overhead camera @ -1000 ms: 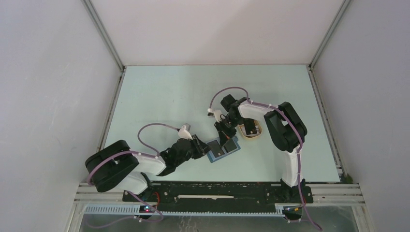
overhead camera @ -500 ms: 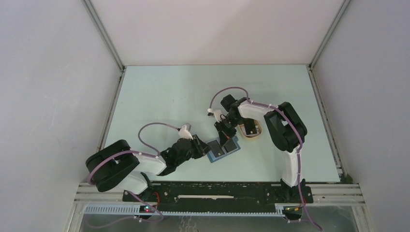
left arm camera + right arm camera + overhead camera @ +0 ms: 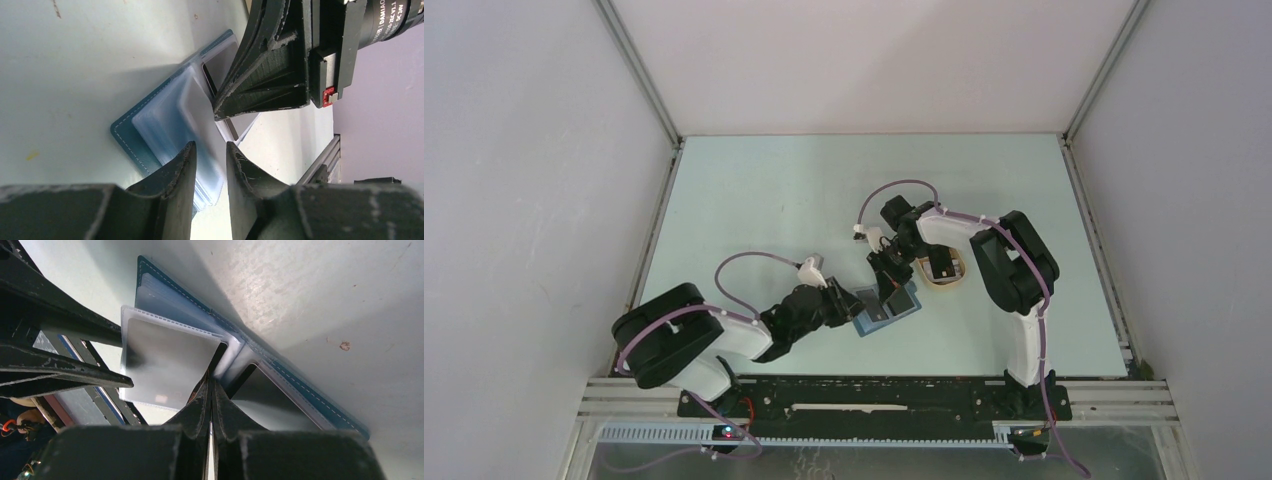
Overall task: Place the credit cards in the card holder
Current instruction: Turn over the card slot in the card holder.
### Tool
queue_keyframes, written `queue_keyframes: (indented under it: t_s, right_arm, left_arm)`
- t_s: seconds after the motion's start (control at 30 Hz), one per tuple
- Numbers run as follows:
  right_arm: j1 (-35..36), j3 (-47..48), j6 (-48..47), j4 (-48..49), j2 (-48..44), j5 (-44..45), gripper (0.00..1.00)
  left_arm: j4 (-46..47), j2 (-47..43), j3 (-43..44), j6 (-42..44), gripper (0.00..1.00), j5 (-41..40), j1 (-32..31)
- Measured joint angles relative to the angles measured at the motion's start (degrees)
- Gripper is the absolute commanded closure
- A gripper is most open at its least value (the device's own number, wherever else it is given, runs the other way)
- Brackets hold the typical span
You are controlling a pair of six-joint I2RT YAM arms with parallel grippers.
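Note:
The card holder (image 3: pixel 874 322) is a teal wallet lying open between the arms, its stitched cover (image 3: pixel 127 137) flat on the table. A clear sleeve page (image 3: pixel 165 360) stands lifted from it. My left gripper (image 3: pixel 210 150) is open at the wallet's near-left edge (image 3: pixel 852 300), with that page's edge in the gap between its fingers. My right gripper (image 3: pixel 210 382) points down at the wallet's fold (image 3: pixel 890 290), shut on the near end of a dark credit card (image 3: pixel 218 357) that runs into a pocket. Another dark card (image 3: pixel 272 400) sits in the right-hand pocket.
A beige oval tray (image 3: pixel 961 272) stands just right of the wallet with a dark card (image 3: pixel 940 265) in it. The right gripper's body (image 3: pixel 270 65) hangs close over the wallet. Grey walls close in the table on three sides.
My left arm has shifted slightly right, toward the wallet. The right arm and the wallet stay where they were.

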Motion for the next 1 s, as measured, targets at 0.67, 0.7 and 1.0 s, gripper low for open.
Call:
queue_keyframes:
  t_s: [0.67,0.7,1.0]
  right_arm:
    - [-0.61,0.00,-0.22,-0.42,-0.48,-0.57,0.73]
    - [-0.81,0.00,-0.28,-0.52,-0.70,-0.48,0.73]
    - [-3.26,0.00,-1.27,-0.72,-2.80,0.42,0.72]
  left_arm:
    - [3.28,2.40,1.49,0.09,0.66,2.14,0.59]
    - [3.28,2.51,1.66,0.13,0.65,2.32,0.79]
    - [4.46,3.65,2.58,1.49,0.64,4.22,1.99]
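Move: The raised card slot of the card holder has its free edge at my left fingers; its middle lies about 3 cm to my left hand's right and 2 cm below. From my right fingertips, down at the fold, that slot's middle is some 3 cm left and 1 cm back. The flat card slot lies about 3 cm to my right hand's right, level with it, and the basket some 11 cm right and 7 cm ahead. With the slot's free edge kept between its slightly parted fingers, my left hand edges right, up and then forward, a bit over 1 cm each way, carrying the leaf towards the fold. My right fingers, nearly shut at the fold, part by about a quarter of their range, then leave it forward, up and to the right, some 3 cm in all, easing away from the raised slot. ##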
